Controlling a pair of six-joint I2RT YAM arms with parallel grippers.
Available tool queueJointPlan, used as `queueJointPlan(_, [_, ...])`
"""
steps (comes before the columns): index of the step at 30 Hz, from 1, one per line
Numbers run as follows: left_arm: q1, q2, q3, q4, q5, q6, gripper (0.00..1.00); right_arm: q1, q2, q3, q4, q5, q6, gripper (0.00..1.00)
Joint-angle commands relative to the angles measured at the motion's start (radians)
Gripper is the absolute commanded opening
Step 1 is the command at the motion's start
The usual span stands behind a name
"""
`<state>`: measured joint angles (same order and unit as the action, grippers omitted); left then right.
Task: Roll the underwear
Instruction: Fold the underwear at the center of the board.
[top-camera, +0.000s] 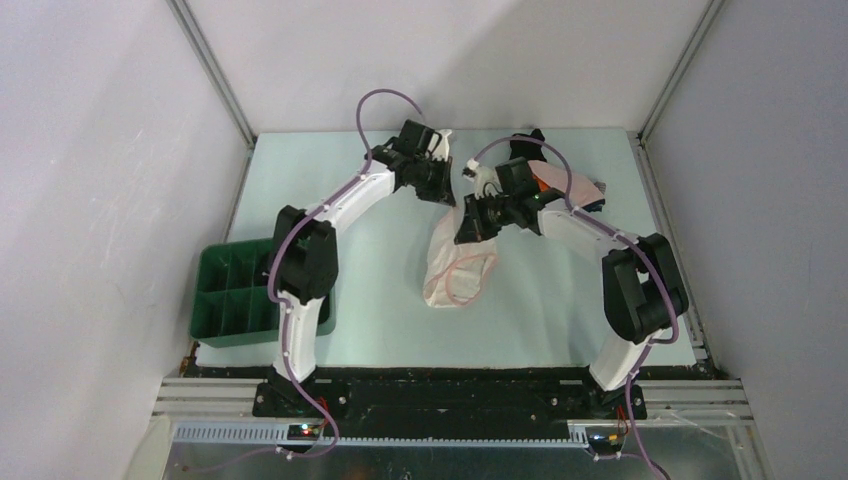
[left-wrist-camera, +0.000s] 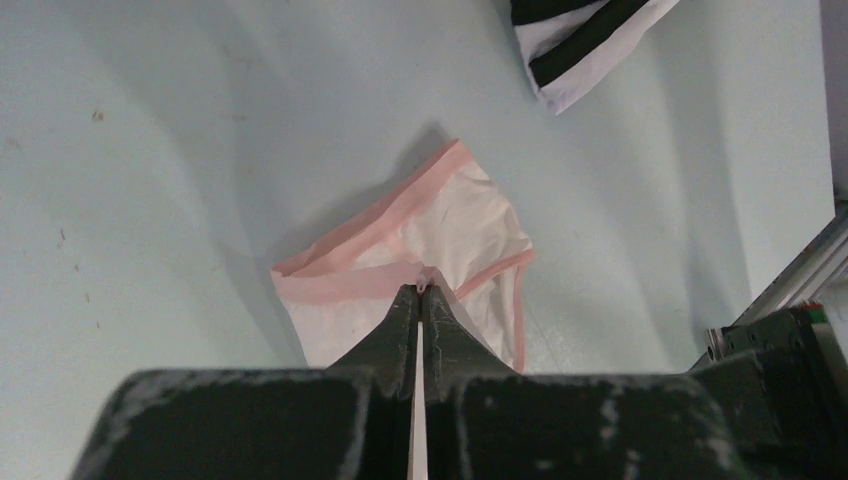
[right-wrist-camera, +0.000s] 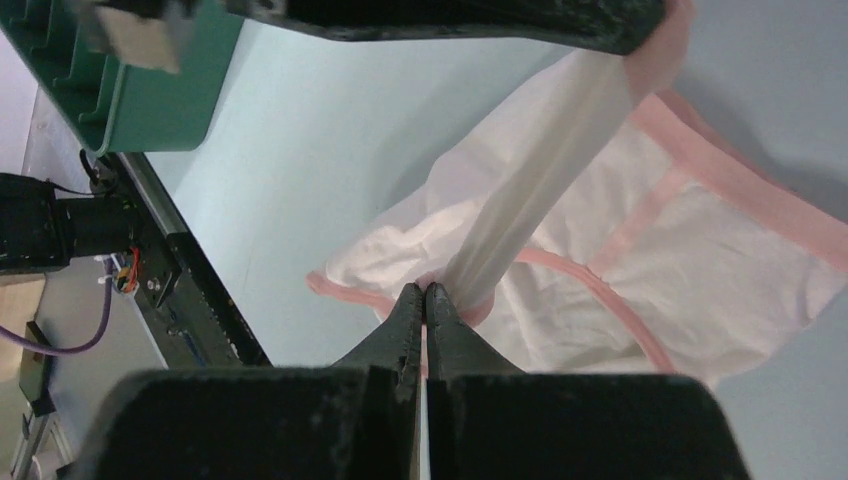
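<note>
A pale pink underwear (top-camera: 455, 270) with a darker pink band is lifted at one end, and its lower part rests on the table. My left gripper (top-camera: 440, 150) is shut on its pink band (left-wrist-camera: 350, 285), with the rest of the cloth spread below the fingertips (left-wrist-camera: 422, 290). My right gripper (top-camera: 472, 222) is shut on another edge of the same garment (right-wrist-camera: 700, 270), pinched at the tips (right-wrist-camera: 425, 292). A taut strip of cloth (right-wrist-camera: 540, 200) runs from there up to the left gripper (right-wrist-camera: 450, 20).
More garments, black, white and orange, lie in a pile (top-camera: 570, 185) at the back right; a black-and-white one (left-wrist-camera: 590, 40) shows in the left wrist view. A green divided tray (top-camera: 235, 295) stands at the front left edge. Walls close in on both sides.
</note>
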<state>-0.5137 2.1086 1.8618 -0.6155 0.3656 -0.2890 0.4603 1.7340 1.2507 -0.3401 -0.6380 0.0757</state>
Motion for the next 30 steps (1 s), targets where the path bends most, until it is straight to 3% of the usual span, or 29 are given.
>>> queueJointPlan(1, [-0.011, 0.043, 0.080, 0.074, -0.058, -0.011, 0.00, -0.033, -0.027, -0.026, -0.085, -0.034, -0.033, 0.00])
queueJointPlan(30, [-0.101, 0.204, 0.198, 0.122, -0.094, -0.014, 0.00, -0.136, 0.048, -0.098, -0.140, 0.107, -0.031, 0.00])
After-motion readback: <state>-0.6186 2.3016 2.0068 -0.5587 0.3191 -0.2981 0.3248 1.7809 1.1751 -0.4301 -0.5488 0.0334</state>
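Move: Lying on the board below both closed grippers, the underwear's middle is about 12 cm back, 2 cm right and 9 cm below the left hand, and about 3 cm back, 2 cm left and 8 cm below the right hand. The striped cloth lies some 19 cm right and 2 cm ahead of the left hand, or 14 cm right and 10 cm ahead of the right. The pink cloth is roughly 25 cm right and 10 cm ahead of the left hand. Carrying the held edge rightward over the lying half and down towards it, both hands keep their pinch. The left keeps the waistband, going slightly right, then down about 4 cm, then right again, some 6 cm in all; the right goes steadily about 7 cm right and 6 cm down, its fingers tipping lower and turning clockwise about 10 degrees. ##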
